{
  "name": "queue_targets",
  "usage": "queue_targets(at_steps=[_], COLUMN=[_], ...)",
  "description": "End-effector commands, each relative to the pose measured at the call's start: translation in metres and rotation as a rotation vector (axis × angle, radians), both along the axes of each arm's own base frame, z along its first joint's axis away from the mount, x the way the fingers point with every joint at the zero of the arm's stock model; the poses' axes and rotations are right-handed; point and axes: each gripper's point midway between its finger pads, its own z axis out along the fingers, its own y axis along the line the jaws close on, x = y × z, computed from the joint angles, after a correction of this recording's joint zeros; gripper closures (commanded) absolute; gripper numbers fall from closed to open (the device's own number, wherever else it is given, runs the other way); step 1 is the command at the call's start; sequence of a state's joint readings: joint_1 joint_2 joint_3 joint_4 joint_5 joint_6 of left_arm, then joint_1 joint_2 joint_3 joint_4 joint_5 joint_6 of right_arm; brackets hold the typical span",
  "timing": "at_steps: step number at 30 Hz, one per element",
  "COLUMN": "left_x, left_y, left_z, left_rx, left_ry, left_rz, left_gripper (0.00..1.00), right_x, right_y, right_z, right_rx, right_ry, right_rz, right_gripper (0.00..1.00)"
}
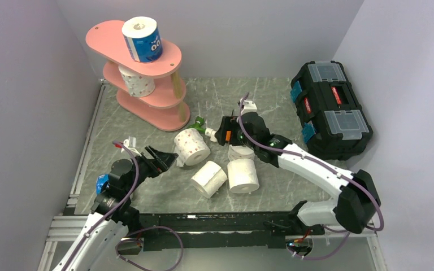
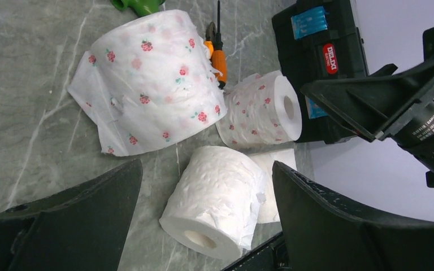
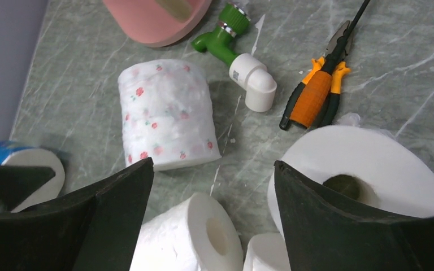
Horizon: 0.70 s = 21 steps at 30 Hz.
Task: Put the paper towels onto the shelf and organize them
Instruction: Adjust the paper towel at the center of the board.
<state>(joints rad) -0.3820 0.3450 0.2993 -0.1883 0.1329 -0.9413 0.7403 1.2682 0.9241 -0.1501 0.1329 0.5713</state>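
Observation:
The pink shelf (image 1: 110, 35) stands at the back left. A blue-wrapped roll (image 1: 142, 39) sits on its top board and a dotted roll (image 1: 137, 82) on the middle board. On the table lie a dotted roll (image 1: 192, 147) (image 2: 152, 79) (image 3: 166, 116) with a loose sheet, a second dotted roll (image 2: 263, 110), and two plain rolls on their sides. My left gripper (image 1: 166, 161) (image 2: 206, 162) is open, just short of a lying plain roll. My right gripper (image 1: 224, 131) (image 3: 213, 162) hangs open above the rolls, holding nothing.
A black toolbox (image 1: 330, 107) (image 2: 322, 51) stands at the right wall. A green-and-white plastic tap (image 1: 202, 125) (image 3: 237, 56) and orange-handled pliers (image 3: 316, 96) (image 2: 217, 53) lie between the shelf's foot (image 3: 152, 20) and the rolls. Grey walls close in on three sides.

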Motion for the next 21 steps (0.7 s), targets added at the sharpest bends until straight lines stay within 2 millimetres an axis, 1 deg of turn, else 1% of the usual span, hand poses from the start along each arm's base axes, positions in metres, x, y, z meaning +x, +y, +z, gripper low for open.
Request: queue_targets(at_steps=[1,2,5,10,13,18,21], left_x=[-0.001,-0.002,-0.003,-0.004,-0.006,-0.007,-0.008], left_y=[0.005,0.005,0.005,0.006,0.006,0.006,0.005], left_z=[-0.006,-0.007,-0.01,-0.015,-0.019,-0.026,-0.03], left_rx=[-0.006,-0.007,-0.003,0.012,0.007,-0.009,-0.014], left_ry=[0.016,0.018,0.018,0.031,0.035,0.037,0.043], left_rz=[0.033,0.033,0.029,0.029,0.03,0.032,0.027], left_gripper=[0.1,0.1,0.11,0.11,0.12,0.12,0.12], right_x=[0.026,0.03,0.036,0.041,0.04,0.037,0.035], right_y=[0.0,0.001,0.006,0.023,0.034,0.046,0.055], right_z=[0.012,0.001,-0.019,-0.035,-0.047,-0.074,-0.088], right_rx=[0.005,-0.017,-0.057,-0.058,-0.07,-0.121,-0.14], right_ry=[-0.022,0.003,0.04,0.057,0.075,0.116,0.14], right_rz=[-0.084,-0.091,-0.082,-0.032,0.001,0.031,0.049], right_gripper=[0.26,0.32,0.44,0.57,0.6,0.62,0.62])
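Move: The rose-patterned paper towel lying mid-table is about 11 cm to the right hand's left, 3 cm ahead and 13 cm below. From this hand, the white elbow pipe lies 9 cm ahead and 4 cm left, the orange pliers 11 cm ahead and 1 cm right, the upright roll 7 cm right and 2 cm ahead, and the plain white roll 10 cm back and 4 cm left. From the left hand the rose-patterned towel is some 12 cm ahead, 5 cm right and 12 cm below. The empty right hand drops about 9 cm beside the rose-patterned paper towel, reaching some 3 cm forward first and then easing about as far left towards it, while its fingers close from nearly wide open to under half and the wrist tips down some 10 degrees. It ends on the towel's right, short of the elbow pipe and pliers, with no touch to be seen, as the left hand, still open and empty, sinks about 3 cm on the towel's other side. ##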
